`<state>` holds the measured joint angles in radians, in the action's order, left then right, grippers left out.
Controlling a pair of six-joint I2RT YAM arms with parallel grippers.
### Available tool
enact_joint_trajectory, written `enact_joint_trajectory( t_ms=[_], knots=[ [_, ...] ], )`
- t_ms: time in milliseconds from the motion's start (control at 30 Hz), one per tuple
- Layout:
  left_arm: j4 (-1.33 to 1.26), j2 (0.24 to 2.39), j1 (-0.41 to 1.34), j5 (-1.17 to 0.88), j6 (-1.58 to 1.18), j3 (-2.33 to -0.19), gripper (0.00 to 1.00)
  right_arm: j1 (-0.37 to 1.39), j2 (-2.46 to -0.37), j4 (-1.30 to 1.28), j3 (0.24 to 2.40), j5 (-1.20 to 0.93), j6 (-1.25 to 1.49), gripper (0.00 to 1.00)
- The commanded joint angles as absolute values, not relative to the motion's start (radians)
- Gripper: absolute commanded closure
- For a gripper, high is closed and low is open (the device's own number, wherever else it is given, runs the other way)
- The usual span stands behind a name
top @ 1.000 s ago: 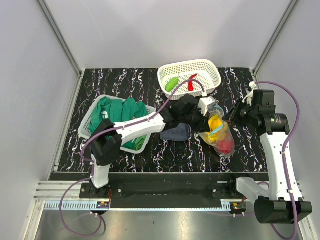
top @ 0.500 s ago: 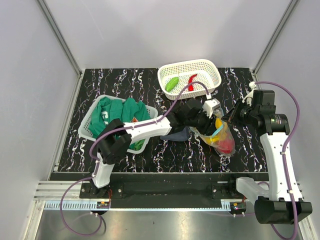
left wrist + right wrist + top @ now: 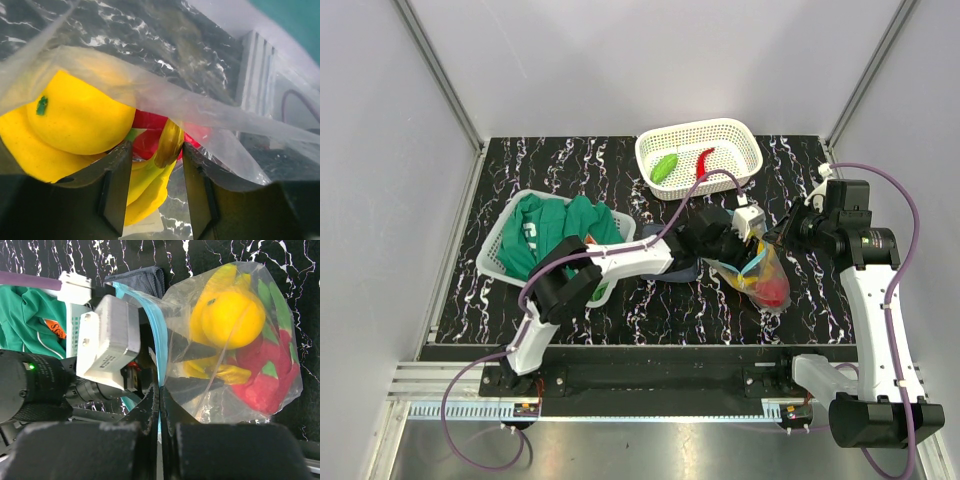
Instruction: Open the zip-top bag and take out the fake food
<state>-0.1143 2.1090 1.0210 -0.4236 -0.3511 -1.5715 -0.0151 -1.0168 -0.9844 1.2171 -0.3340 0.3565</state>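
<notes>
The zip-top bag [image 3: 763,272] lies right of centre, and my right gripper [image 3: 782,236] is shut on its teal zip strip [image 3: 159,352], holding the mouth up. My left gripper [image 3: 748,255] reaches in through the mouth. It is open, its dark fingers [image 3: 189,348] showing through the plastic. In the left wrist view a banana's stem [image 3: 169,142] stands between the parted jaws of the left gripper [image 3: 156,149], unpinched. A round yellow fruit [image 3: 80,117] and a red piece [image 3: 149,136] lie just beyond. More fake food, a green vegetable [image 3: 664,167] and a red chili [image 3: 704,160], rests in the white basket [image 3: 740,135].
A second white basket [image 3: 492,255] at the left holds green clothing [image 3: 570,225]. A dark folded cloth [image 3: 676,268] lies under the left arm beside the bag's mouth. Grey walls close in the marbled black table on three sides.
My left arm has pushed right, deeper into the bag's mouth, and its jaws have spread wider. The right arm and the bag have stayed put.
</notes>
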Motion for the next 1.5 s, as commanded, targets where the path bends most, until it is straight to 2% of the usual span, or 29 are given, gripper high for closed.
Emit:
enact_joint_trajectory(
  t_ms=[0, 167, 200, 300, 533, 733, 900, 1033, 1333, 1467],
  knots=[
    [-0.204, 2.125, 1.026, -0.436, -0.362, -1.605, 0.6, -0.015, -1.0, -0.971, 1.232, -0.342, 0.357, 1.0],
    [-0.206, 2.1, 1.025, -0.431, -0.357, -1.605, 0.83, -0.015, -0.991, -0.977, 1.229, -0.324, 0.351, 1.0],
    [-0.204, 2.092, 1.025, -0.422, -0.353, -1.598, 0.92, -0.015, -0.986, -0.977, 1.227, -0.318, 0.348, 1.0],
    [-0.189, 2.045, 1.022, -0.393, -0.35, -1.572, 0.99, -0.015, -0.971, -0.977, 1.218, -0.284, 0.344, 1.0],
    [-0.183, 1.876, 1.017, -0.36, -0.316, -1.5, 1.0, -0.015, -0.96, -0.988, 1.2, -0.184, 0.344, 1.0],
    [-0.088, 1.822, 1.014, -0.387, -0.273, -1.548, 1.0, -0.015, -0.96, -1.003, 1.207, -0.123, 0.348, 1.0],
    [-0.145, 1.792, 0.988, -0.553, -0.337, -1.566, 1.0, -0.017, -0.959, -1.026, 1.221, -0.071, 0.345, 1.0],
    [-0.315, 1.755, 0.943, -0.646, -0.438, -1.542, 1.0, -0.017, -0.946, -1.031, 1.21, -0.063, 0.344, 1.0],
    [-0.609, 1.839, 0.891, -0.764, -0.909, -1.675, 1.0, -0.015, -0.957, -1.015, 1.198, -0.094, 0.347, 1.0],
    [-0.802, 1.897, 0.861, -0.801, -1.335, -1.746, 1.0, -0.017, -0.974, -1.012, 1.204, -0.092, 0.342, 1.0]
  ],
)
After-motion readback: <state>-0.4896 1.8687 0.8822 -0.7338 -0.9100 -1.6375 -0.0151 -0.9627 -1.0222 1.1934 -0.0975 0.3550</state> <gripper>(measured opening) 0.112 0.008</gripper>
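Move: The banana bunch is inside the open bag, its neck already between the left hand's open fingertips; its middle lies about 4 cm ahead of that hand, 1 cm to its left and some 3 cm lower. The orange is roughly 6 cm ahead, 2 cm to the right and 2 cm below that hand; the red fruit is level with it, 6 cm to the right and 6 cm lower. From the right hand the bunch is about 2 cm ahead, 1 cm to the right and 12 cm below. The banana bunch's neck is pinched as the left fingers close on it inside the bag, then it is drawn out, slowly at first and then fast: some 25 cm up, drifting about 5 cm left, with the fingertips tilting up from slightly down past level. The right hand keeps its pinch on the bag's rim and carries it about 4 cm right, turning a little clockwise. ##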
